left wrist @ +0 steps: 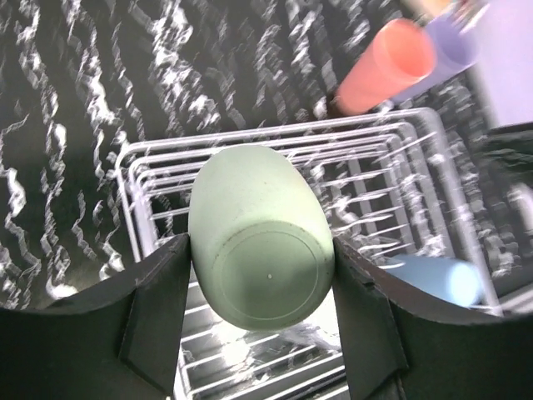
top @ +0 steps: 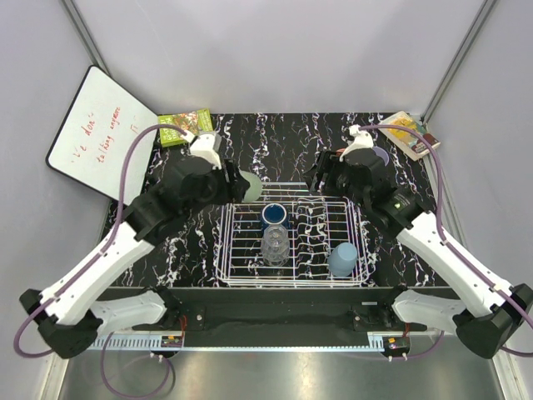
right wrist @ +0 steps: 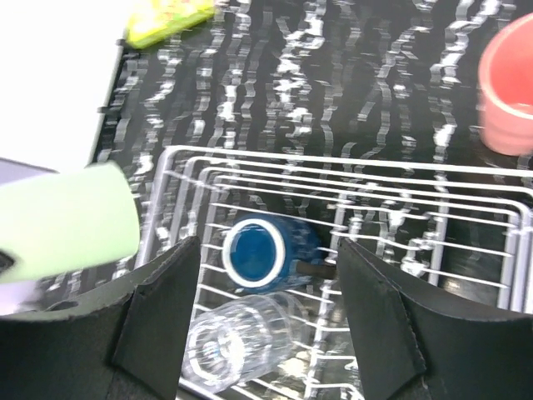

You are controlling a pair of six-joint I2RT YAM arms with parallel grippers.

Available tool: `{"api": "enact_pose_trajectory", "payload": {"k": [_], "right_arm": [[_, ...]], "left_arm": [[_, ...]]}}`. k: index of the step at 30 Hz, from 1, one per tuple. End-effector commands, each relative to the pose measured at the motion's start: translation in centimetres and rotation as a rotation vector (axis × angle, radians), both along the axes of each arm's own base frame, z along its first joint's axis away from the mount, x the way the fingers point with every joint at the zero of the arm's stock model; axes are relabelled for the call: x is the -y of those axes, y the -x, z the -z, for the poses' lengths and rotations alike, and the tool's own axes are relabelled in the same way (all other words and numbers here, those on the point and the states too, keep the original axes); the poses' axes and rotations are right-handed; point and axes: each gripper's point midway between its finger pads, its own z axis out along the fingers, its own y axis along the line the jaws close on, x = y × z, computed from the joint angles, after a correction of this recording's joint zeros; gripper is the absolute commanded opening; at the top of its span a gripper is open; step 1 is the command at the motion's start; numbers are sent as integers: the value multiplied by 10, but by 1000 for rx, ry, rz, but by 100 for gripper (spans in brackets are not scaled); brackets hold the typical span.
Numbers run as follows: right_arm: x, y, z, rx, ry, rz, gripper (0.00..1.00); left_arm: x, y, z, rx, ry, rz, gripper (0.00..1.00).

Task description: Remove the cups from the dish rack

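My left gripper (left wrist: 260, 250) is shut on a pale green cup (left wrist: 258, 237) and holds it on its side above the far left corner of the white wire dish rack (top: 291, 282). In the top view this cup (top: 251, 185) sits just beyond the rack's edge. Inside the rack lie a dark blue cup (right wrist: 262, 250), a clear glass (right wrist: 241, 342) and a light blue-grey cup (top: 342, 259). My right gripper (right wrist: 266, 246) is open above the rack's far right side, holding nothing. A salmon-pink cup (left wrist: 387, 67) and a lavender cup (left wrist: 454, 42) stand on the table beyond the rack.
A whiteboard (top: 96, 133) leans at the back left, with a green packet (top: 185, 127) beside it. A yellow-and-red booklet (top: 408, 132) lies at the back right corner. The table (top: 275, 150) is black with white marbling, enclosed by pale walls.
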Motion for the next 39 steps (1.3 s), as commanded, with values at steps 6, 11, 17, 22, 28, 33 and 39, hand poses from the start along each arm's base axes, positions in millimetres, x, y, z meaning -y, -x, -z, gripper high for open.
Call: {"api": "enact_pose_trajectory", "payload": {"k": [6, 11, 17, 22, 28, 33, 39], "right_arm": [[-35, 18, -46, 91, -231, -162, 75], [-46, 34, -66, 146, -355, -252, 75], [-55, 49, -78, 182, -460, -337, 75], [-63, 57, -81, 190, -522, -393, 76], [-67, 58, -84, 206, -538, -416, 75], [-73, 53, -85, 216, -544, -431, 75], [-92, 52, -90, 195, -601, -513, 70]], "left_arm": [[33, 2, -52, 169, 411, 202, 0], [33, -5, -41, 101, 618, 281, 0], [35, -4, -51, 119, 860, 422, 0], [39, 8, -73, 163, 1033, 578, 0], [44, 14, -72, 130, 1096, 669, 0], [46, 19, -70, 112, 1087, 694, 0], [47, 21, -61, 79, 1079, 703, 0]]}}
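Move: The left hand holds the green cup by its base end, the cup's middle 3 cm ahead, 3 right and 2 below; the open right gripper is some 20 cm to its right, 3 ahead, level. From the right hand the green cup lies about 17 cm left, 1 back and 2 below; the blue mug 13 left, 2 back, and the glass 12 left, 10 back, both some 21 below; the salmon cup 13 ahead, 8 right, 23 below. Still pinching the green cup's base end, the left hand eases about 3 cm forward and then draws back, going some 5 cm right and up, rolling right side up some 60 degrees and swinging clockwise to aim the mouth at the right gripper. The right hand comes left, up and somewhat back, turning leftward with its fingers open around the mouth end, not yet gripping. ##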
